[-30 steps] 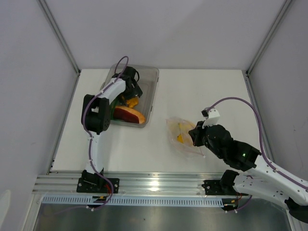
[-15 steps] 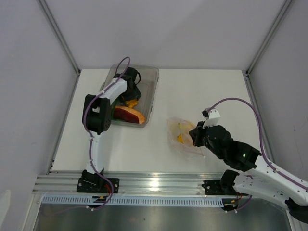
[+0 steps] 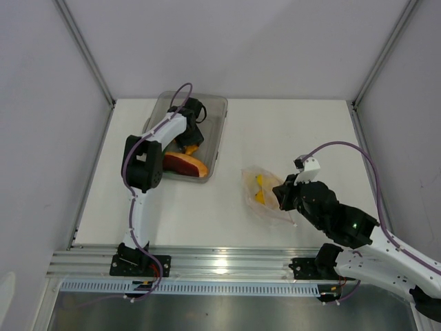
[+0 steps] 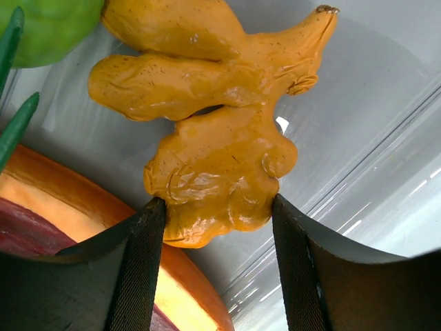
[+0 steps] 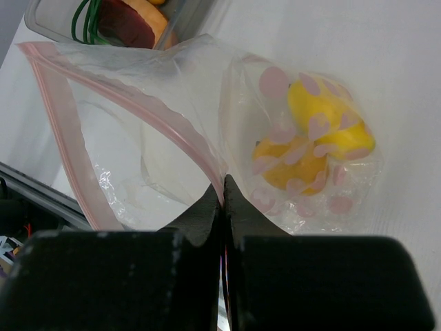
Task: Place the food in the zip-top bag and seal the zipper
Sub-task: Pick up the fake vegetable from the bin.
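My left gripper (image 3: 192,141) is down in the clear bin (image 3: 216,118). In the left wrist view its gripper (image 4: 217,210) is shut on the lower lobe of the orange cluster (image 4: 213,152), one fingertip against each side. The green lime (image 4: 48,24), the green stalk (image 4: 14,127) and the dark-red and tan slice (image 4: 41,214) lie beside it. My right gripper (image 5: 224,187) is shut on the pink-red zipper (image 5: 58,117) of the zip-top bag (image 5: 138,138), whose mouth gapes open. The yellow lemon (image 5: 331,117) and the orange fruit (image 5: 289,165) are inside the bag (image 3: 260,196).
The bin stands at the back left of the white table, with the slice (image 3: 185,164) at its near end. The bag lies right of centre, with my right arm (image 3: 331,217) to its right. Grey walls close in the table on three sides.
My right gripper has hardly moved. My left gripper has moved a little inside the bin.
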Tool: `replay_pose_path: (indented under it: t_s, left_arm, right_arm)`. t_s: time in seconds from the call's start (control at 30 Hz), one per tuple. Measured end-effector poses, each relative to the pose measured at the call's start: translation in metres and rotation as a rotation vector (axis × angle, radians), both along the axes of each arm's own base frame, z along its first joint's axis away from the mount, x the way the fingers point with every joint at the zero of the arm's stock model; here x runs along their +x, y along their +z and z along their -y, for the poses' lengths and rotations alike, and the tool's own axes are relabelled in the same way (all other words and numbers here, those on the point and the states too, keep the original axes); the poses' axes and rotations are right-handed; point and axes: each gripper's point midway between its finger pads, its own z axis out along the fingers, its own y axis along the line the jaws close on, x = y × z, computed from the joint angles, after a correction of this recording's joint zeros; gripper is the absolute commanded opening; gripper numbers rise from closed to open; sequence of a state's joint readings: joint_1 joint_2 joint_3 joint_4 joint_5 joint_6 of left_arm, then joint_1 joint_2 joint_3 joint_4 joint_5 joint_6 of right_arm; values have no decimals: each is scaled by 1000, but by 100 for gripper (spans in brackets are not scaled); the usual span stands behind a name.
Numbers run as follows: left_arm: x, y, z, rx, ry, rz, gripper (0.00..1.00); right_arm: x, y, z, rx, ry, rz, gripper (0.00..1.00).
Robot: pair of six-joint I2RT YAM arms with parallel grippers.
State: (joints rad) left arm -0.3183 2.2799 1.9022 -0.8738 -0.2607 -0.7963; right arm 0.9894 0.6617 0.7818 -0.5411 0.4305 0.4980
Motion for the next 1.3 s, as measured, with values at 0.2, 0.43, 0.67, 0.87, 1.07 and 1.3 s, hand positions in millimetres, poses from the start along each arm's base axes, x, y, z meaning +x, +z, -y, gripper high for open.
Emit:
replay_pose_path:
  t_s: [0.2, 0.43, 0.67, 0.87, 1.07, 1.3]
  left_arm:
    - [2, -1, 0, -4, -1, 7, 33]
    - [5, -2, 1, -25, 1, 48, 1]
    - [2, 2, 0, -50, -2, 72, 0]
    - [-4, 21, 2, -81, -20, 108, 1]
    - [-4, 70, 8, -139, -60, 217, 1]
    - [-23, 112, 21, -252, -127, 309, 1]
  right_arm:
    - [0, 0, 0, -1, -1, 1, 0]
    - [0, 0, 0, -2, -1, 1, 0]
    - [0, 0, 0, -2, -1, 1, 0]
    - [0, 0, 0, -3, -1, 0, 0]
    - [0, -2, -1, -9, 0, -4, 0]
    - [2, -6, -2, -23, -3, -11, 0]
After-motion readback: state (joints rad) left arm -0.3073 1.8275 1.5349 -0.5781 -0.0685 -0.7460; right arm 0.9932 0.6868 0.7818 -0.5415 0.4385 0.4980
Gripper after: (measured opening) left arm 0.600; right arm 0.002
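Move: The open bag I'm taking the fake vegetable to lies about 28 cm to my left hand's right, some 21 cm back and roughly 10 cm higher. The orange vegetable is already between my left fingers, its middle about 3 cm ahead and 1 cm left. Close to the same height, the hot dog lies 8 cm back and 3 cm left, the green onion 4 cm back and 12 cm left. From my right hand the bag is about 4 cm ahead, 5 cm left and 8 cm below. I keep my left fingers' pinch on the orange vegetable's lobed end and linger near the bin floor, barely shifting at first. Then I lift it steeply, about 11 cm up, past the hot dog, easing a couple of centimetres back and right late on, while the wrist tilts some 25 degrees so the fingers swing to point more forward and a little right. ##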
